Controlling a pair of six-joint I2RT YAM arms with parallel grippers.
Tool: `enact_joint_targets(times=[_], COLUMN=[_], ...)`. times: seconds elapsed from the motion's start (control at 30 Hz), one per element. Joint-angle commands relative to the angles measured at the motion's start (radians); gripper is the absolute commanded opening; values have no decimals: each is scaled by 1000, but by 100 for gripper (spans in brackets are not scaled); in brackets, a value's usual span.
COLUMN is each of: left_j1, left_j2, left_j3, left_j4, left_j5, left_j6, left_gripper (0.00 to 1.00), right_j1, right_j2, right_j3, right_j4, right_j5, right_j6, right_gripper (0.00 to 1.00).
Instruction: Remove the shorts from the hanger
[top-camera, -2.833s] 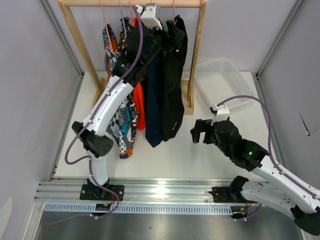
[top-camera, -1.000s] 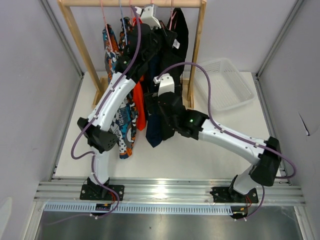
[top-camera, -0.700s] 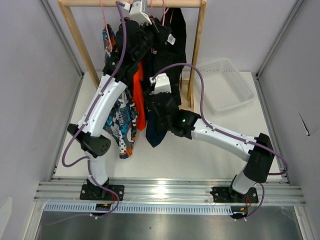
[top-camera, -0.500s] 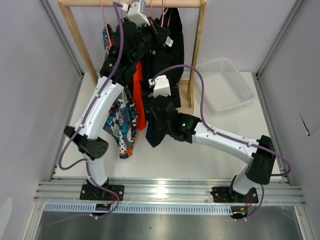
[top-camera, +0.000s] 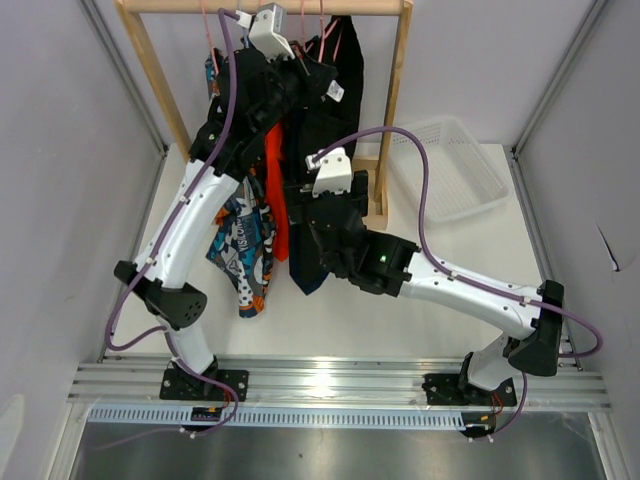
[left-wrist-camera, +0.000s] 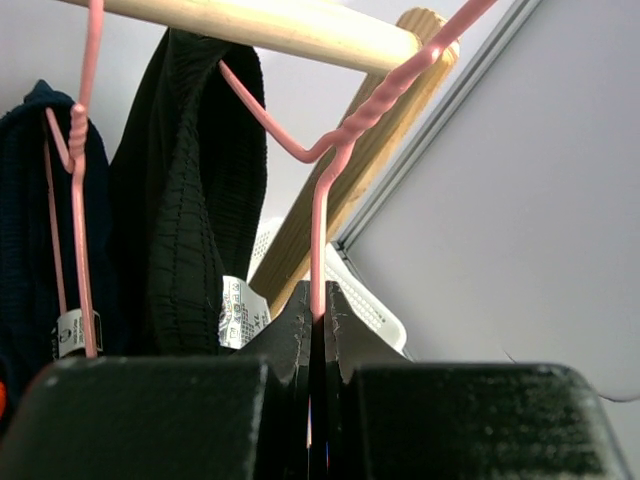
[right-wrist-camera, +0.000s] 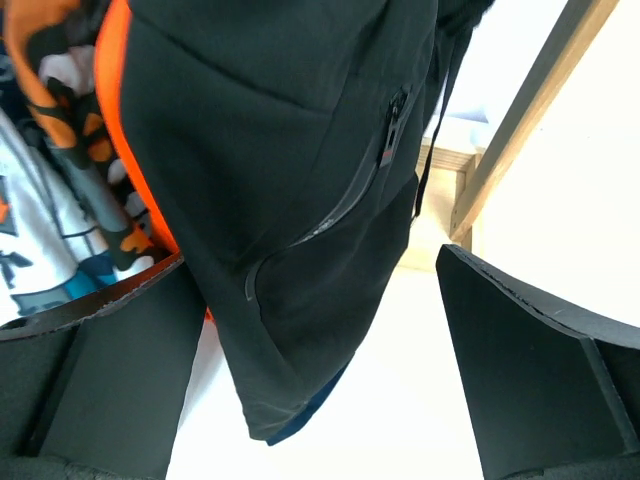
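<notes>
Several shorts hang on pink hangers from the wooden rod (top-camera: 190, 6). The black shorts (top-camera: 340, 120) hang rightmost, then a navy pair (top-camera: 311, 276), an orange pair (top-camera: 276, 190) and a teal-orange graphic pair (top-camera: 240, 262). High under the rod, my left gripper (left-wrist-camera: 320, 318) is shut on the pink hanger wire (left-wrist-camera: 318, 230) of the black shorts (left-wrist-camera: 190, 210). My right gripper (right-wrist-camera: 320, 370) is open down at the hem. The black shorts (right-wrist-camera: 290, 180) hang between its fingers (right-wrist-camera: 110, 370) without being squeezed, and a navy edge (right-wrist-camera: 312, 414) peeks out below.
The wooden rack post (top-camera: 392, 110) stands just right of the shorts, with its foot (right-wrist-camera: 440, 215) behind them. A white basket (top-camera: 452, 172) lies on the table to the right. Grey walls close in both sides.
My left gripper has closed on the hanger and moved it a little to the left. The right arm has moved well up and across beneath the hanger, its jaws still apart.
</notes>
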Motion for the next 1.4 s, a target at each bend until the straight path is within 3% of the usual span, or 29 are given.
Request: enact_joint_targets(times=[0.0,0.33,0.43,0.5,0.53,0.57,0.6,0.63,0.67,0.9,1.03,1.2,1.37], left_j1=[-22,-65,-77,-85,-88,-91,-91,-93,-93,-93,-94,-74,-56], left_j2=[-101,-156,-173,-182,-190,-193,-196,-199,-205,-199,-136,-40,-70], left_j3=[8,-44,-48,-64,-70,-73,-78,-82,-85,-65,31,226,202], left_j4=[73,72,70,70,70,67,66,66,63,56,23,-23,-33], left_j5=[23,5,5,5,-23,-29,-30,-34,-35,-64,-109,-92,-51], left_j6=[-9,-15,-15,-14,-11,-9,-9,-8,-9,12,43,40,3], left_gripper=[0,0,0,0,0,0,0,0,0,0,0,0,0], right_j1=[25,101,126,138,146,155,161,166,172,262,397,491,470], right_j2=[-41,-47,-45,-48,-58,-59,-65,-70,-79,-131,-113,-23,25], right_j3=[52,58,55,51,42,35,29,23,11,-93,-109,-83,-58], right_j4=[-3,-16,-22,-23,-23,-19,-18,-21,-24,-163,-379,-738,-877], right_j5=[43,144,188,210,221,233,254,262,267,306,366,351,362], right_j6=[31,31,31,34,37,42,45,57,63,233,473,915,1061], right_gripper=[99,99,93,76,49,33,24,7,0,0,0,0,0])
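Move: From the left gripper, which already holds the pink hanger's neck, the waistband of the black shorts is about 5 cm ahead, roughly level sideways and in height. The rack bar is some 8 cm ahead and 8 cm up. The open right gripper has the black shorts' legs between its jaws, about 1 cm back, 1 cm left and 2 cm lower. The orange shorts hang about 8 cm to its left, level ahead and 4 cm lower. Bring the open right gripper back about 5 cm while shutting its fingers to pinch the lower leg of the black shorts, then pull back another 10 cm and down about 9 cm. Meanwhile keep the left grip on the hanger's neck, draw it some 6 cm back and lift it a little. ##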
